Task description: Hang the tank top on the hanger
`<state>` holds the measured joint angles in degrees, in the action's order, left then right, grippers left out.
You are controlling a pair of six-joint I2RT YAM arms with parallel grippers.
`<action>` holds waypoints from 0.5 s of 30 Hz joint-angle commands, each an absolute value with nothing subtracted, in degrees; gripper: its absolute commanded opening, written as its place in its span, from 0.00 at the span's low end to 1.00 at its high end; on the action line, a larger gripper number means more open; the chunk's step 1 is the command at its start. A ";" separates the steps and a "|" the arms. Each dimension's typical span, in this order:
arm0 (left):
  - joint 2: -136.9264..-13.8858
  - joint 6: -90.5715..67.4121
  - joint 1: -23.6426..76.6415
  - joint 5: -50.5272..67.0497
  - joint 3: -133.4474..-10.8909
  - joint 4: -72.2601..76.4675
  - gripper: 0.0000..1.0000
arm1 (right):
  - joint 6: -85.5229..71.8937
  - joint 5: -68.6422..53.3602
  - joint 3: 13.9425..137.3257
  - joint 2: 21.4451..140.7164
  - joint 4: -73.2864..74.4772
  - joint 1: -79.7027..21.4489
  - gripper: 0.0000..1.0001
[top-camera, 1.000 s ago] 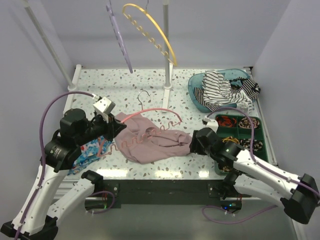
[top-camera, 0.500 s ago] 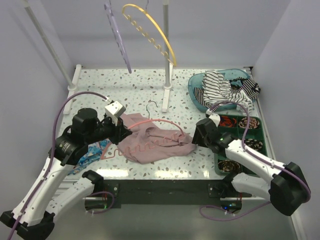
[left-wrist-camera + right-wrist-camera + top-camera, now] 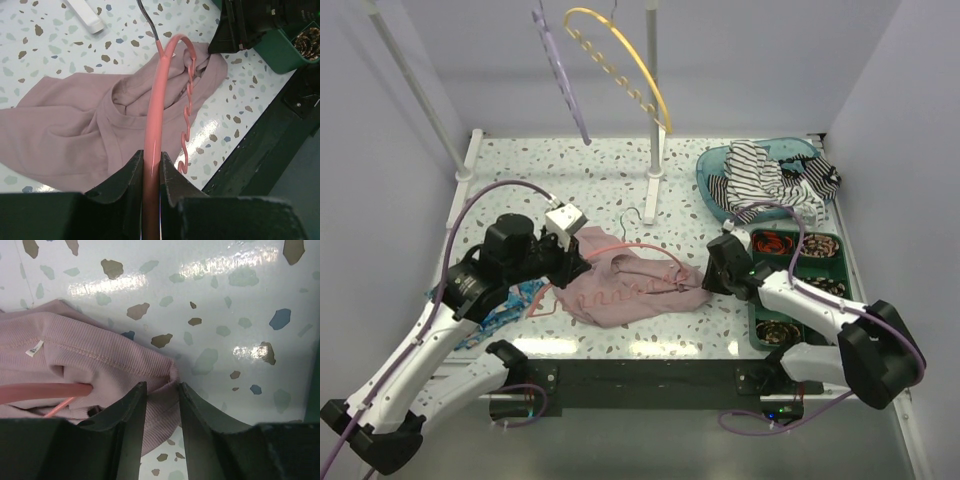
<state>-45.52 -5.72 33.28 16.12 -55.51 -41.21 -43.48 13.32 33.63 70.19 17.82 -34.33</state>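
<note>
The dusty-pink tank top (image 3: 632, 297) lies crumpled on the speckled table, also seen in the left wrist view (image 3: 75, 115) and in the right wrist view (image 3: 75, 350). The coral-pink hanger (image 3: 620, 246) lies over it, its metal hook pointing to the back. My left gripper (image 3: 582, 263) is shut on the hanger's bar (image 3: 155, 100), which runs straight out from between the fingers (image 3: 151, 165). My right gripper (image 3: 706, 283) sits at the top's right edge. A fold of that edge fills the gap between its narrowed jaws (image 3: 161, 390), and one end of the hanger (image 3: 45, 390) pokes inside the fabric.
A blue basin (image 3: 712, 165) at the back right holds a black-and-white striped garment (image 3: 775, 180). A green compartment tray (image 3: 845, 262) stands at the right. A blue floral cloth (image 3: 505, 305) lies under the left arm. A rack pole (image 3: 653, 150) carries a yellow hanger (image 3: 620, 60) and a lilac hanger (image 3: 560, 75).
My left arm has carried the hanger to the right over the tank top. My right gripper has moved up to the top's right edge and narrowed its jaws around a fold.
</note>
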 commanded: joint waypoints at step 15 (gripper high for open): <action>-46.94 -3.52 35.07 17.14 -58.89 -35.60 0.00 | -39.55 19.60 40.77 65.57 23.46 -34.28 0.00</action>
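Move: The tank top's bunched right-hand edge lies right between the right hand's fingertips, level with them and about 1 cm below. From that hand, the held hanger's free end is some 5 cm left, 1 cm ahead and 2 cm above, and the green tray's middle is about 20 cm right, level front to back. From the left hand, that edge is roughly 27 cm right, 5 cm ahead and 21 cm below; the floral cloth is some 20 cm left, about level, 22 cm below. The right fingers pinch shut on the tank top's edge, going from about a third open to closed while the hand dips about 1 cm, then that hand lifts roughly 2.5 cm from its lowest point. The left hand keeps its grip on the hanger and eases about 1 cm each forward, right and down, bringing the free end nearer the pinched edge. ##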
